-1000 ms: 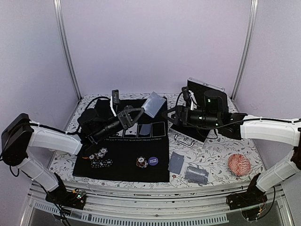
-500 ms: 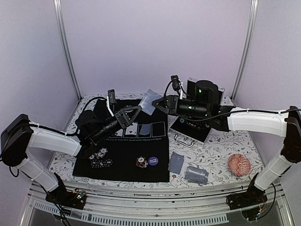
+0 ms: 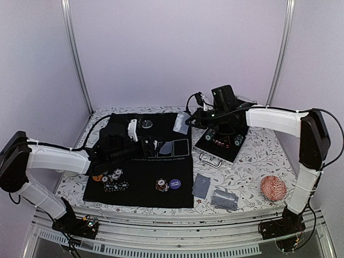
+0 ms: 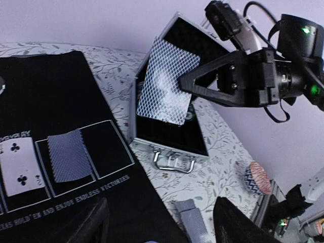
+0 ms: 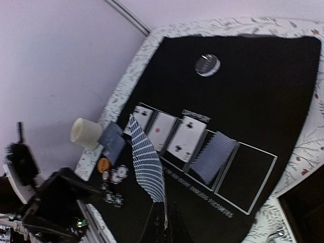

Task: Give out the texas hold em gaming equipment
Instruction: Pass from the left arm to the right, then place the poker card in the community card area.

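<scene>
My right gripper (image 3: 189, 120) is shut on one blue-grey-backed card (image 3: 181, 123), held in the air over the black mat's (image 3: 140, 191) far right edge. The card also shows in the left wrist view (image 4: 167, 81) and the right wrist view (image 5: 147, 162), pinched at my right gripper (image 5: 165, 218). My left gripper (image 3: 141, 146) is open and empty over the mat's card row; its fingers (image 4: 96, 223) frame the left wrist view. Three face-up cards (image 5: 190, 137) and one face-down card (image 5: 215, 157) lie in the printed boxes. Chips (image 3: 113, 177), a purple disc (image 3: 175, 184), an orange disc (image 5: 103, 164) and a silver disc (image 5: 207, 65) lie on the mat.
An open metal case (image 3: 220, 141) sits right of the mat, under the right arm. Loose face-down cards (image 3: 201, 185) and a card pile (image 3: 224, 200) lie at the front right. A red patterned disc (image 3: 273, 188) lies far right. A cream mug (image 5: 86, 132) stands at the mat's left edge.
The card was between both grippers; my left gripper has let go and drawn back down and left over the mat. My right gripper now holds the card alone and has turned.
</scene>
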Motion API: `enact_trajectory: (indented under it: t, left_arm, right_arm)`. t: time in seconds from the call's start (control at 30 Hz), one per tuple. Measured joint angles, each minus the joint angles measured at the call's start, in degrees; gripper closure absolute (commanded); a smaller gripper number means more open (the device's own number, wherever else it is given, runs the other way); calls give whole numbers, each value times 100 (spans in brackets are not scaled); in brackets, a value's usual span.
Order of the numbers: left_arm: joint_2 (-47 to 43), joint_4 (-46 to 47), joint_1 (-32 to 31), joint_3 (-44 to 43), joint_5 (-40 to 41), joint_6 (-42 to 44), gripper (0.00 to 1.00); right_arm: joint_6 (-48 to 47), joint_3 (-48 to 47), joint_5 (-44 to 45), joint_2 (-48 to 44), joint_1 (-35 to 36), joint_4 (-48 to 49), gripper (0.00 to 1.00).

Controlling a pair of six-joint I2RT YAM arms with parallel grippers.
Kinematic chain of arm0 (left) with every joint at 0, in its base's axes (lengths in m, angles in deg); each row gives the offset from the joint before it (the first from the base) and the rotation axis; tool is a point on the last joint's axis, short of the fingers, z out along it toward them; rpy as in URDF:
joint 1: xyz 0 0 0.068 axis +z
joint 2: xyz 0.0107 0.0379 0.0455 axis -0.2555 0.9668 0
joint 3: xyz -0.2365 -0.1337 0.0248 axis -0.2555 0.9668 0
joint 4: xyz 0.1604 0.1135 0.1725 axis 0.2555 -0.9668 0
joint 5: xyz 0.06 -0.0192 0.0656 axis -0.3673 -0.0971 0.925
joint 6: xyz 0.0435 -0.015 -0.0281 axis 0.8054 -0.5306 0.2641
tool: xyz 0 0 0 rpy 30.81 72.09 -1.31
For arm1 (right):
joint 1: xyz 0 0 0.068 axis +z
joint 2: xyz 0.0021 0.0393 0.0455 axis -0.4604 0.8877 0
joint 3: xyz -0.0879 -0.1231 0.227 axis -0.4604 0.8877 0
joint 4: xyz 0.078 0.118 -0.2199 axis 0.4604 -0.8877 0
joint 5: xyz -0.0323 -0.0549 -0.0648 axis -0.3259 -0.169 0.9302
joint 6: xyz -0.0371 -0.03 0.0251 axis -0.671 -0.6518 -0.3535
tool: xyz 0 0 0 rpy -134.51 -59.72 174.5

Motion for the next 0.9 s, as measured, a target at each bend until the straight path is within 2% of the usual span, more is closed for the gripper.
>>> enact_trajectory:
  t: [0.1, 0.23, 0.47, 0.63, 0.9]
  left_arm:
    - [-164, -715, 101, -59, 328, 352, 26]
    - [-262, -1211, 348, -149, 608, 669, 26]
    - [-282, -1552, 568, -153, 723, 892, 26]
    - [-280, -1609, 645, -151, 715, 909, 26]
    - [-282, -1613, 719, -151, 702, 914, 26]
  right_arm:
    - [-466, -798, -131, 890, -216, -1008, 98]
    - [-957, -1893, -140, 2048, -306, -2044, 98]
    - [-1292, -3163, -31, 3213, -289, -3008, 98]
    - [-1327, -3362, -11, 3541, -289, -3287, 98]
    - [-1331, -3388, -15, 3576, -289, -3462, 97]
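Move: The empty fifth frame at the mat's right end lies about 20 cm below the right hand's pinched card grip, some 3 cm ahead and 3 cm left. The patterned card in the fourth frame is about 8 cm left of it; the open chip case stands roughly 17 cm to the hand's right and 5 cm ahead. From the left hand, the fifth frame is about 13 cm ahead, 11 cm right and 17 cm down. Right arm lowers its still-pinched card about 19 cm towards the fifth frame; open, empty left hand withdraws leftward. ##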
